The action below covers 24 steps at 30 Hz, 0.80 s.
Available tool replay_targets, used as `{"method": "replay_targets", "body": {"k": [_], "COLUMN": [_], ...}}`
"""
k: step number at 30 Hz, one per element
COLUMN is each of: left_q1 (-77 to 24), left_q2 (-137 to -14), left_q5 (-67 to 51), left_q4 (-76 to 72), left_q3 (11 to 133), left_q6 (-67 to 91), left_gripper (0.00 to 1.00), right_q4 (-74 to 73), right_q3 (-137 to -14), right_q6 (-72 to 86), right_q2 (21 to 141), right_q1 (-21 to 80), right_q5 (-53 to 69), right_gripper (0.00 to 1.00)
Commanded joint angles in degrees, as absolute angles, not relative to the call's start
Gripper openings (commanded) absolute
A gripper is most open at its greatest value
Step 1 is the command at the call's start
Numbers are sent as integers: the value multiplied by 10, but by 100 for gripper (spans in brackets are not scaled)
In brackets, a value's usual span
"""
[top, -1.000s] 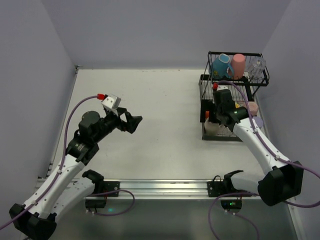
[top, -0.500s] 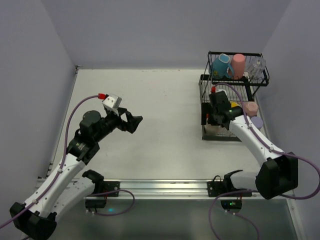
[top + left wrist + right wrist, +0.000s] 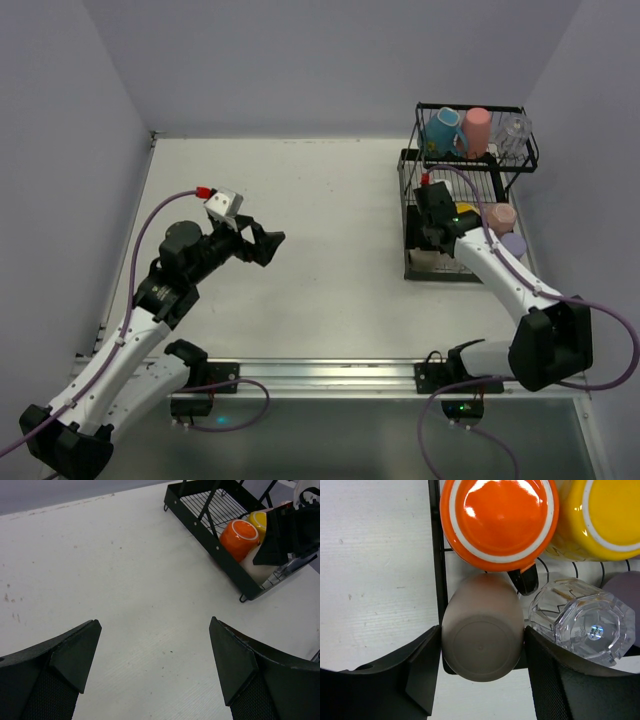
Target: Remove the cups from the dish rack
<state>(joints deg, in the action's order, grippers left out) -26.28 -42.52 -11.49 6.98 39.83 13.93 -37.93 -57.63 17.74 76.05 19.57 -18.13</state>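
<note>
The black wire dish rack (image 3: 440, 276) stands at the table's right. Its upper basket holds a blue mug (image 3: 442, 130), a pink cup (image 3: 476, 128) and a clear cup (image 3: 513, 131). In the right wrist view the lower tray holds an orange cup (image 3: 500, 517), a yellow cup (image 3: 602, 517), a clear glass (image 3: 580, 620) and a lavender cup (image 3: 626, 594). My right gripper (image 3: 482, 632) is shut on the upside-down beige cup (image 3: 482, 645) at the tray's near corner, a finger pressed against each side. My left gripper (image 3: 155, 625) hangs open over bare table, far from the rack (image 3: 200, 520).
A salmon-pink cup (image 3: 499, 216) and the lavender cup (image 3: 512, 244) sit along the rack's right side. The tray's black left rail (image 3: 434, 540) runs just left of the beige cup. Grey walls close in the table on three sides.
My right gripper has moved down over the tray's near corner, and its fingers have closed in on the beige cup. The left arm has stayed still.
</note>
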Motion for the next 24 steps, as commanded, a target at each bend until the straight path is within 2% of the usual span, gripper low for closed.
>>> {"method": "replay_targets", "body": {"k": [1, 4, 12, 18, 24], "left_q1": [-265, -265, -265, -265, -265], "left_q2": [-421, -422, -427, -447, -470], "left_q5": [-105, -101, -89, -119, -227], "left_q4": [71, 71, 72, 69, 2], "left_q3": [402, 403, 413, 424, 410], "left_q6": [136, 137, 148, 160, 254], "left_gripper": [100, 100, 100, 100, 100], "right_q4": [-392, -404, -412, -349, -164], "right_q3": [-599, -625, -667, -668, -606], "right_q6": [186, 187, 185, 192, 271], "right_q2": [716, 671, 598, 588, 561], "right_q1": [206, 216, 269, 293, 297], "right_q5": [-225, -241, -221, -94, 60], "right_gripper": [35, 30, 29, 29, 27]}}
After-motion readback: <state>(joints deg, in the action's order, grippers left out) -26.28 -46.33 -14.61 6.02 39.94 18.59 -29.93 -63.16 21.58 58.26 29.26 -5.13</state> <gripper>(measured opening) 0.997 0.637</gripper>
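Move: The beige cup is already between the right fingers, its middle about 3 cm below them; the open table left of the rack begins beyond the rack's edge, with a clear patch some 18 cm to the left, level fore and aft, 8 cm down. The orange mug stands about 9 cm ahead of that hand, the yellow mug 10 cm ahead and 10 cm right, the clear glass 11 cm right. From the left hand the patch is roughly 28 cm right, 5 cm ahead, 21 cm below. The beige cup, still pinched near its base by the right fingers, is lifted quickly out of the lower tray, nearly straight up some 14 cm, then carried left about 10 cm over the rack's edge towards the open table. On the way the right wrist tilts the fingers up from steeply down and swings them leftwards. The open left hand eases slightly down and right near the end. ##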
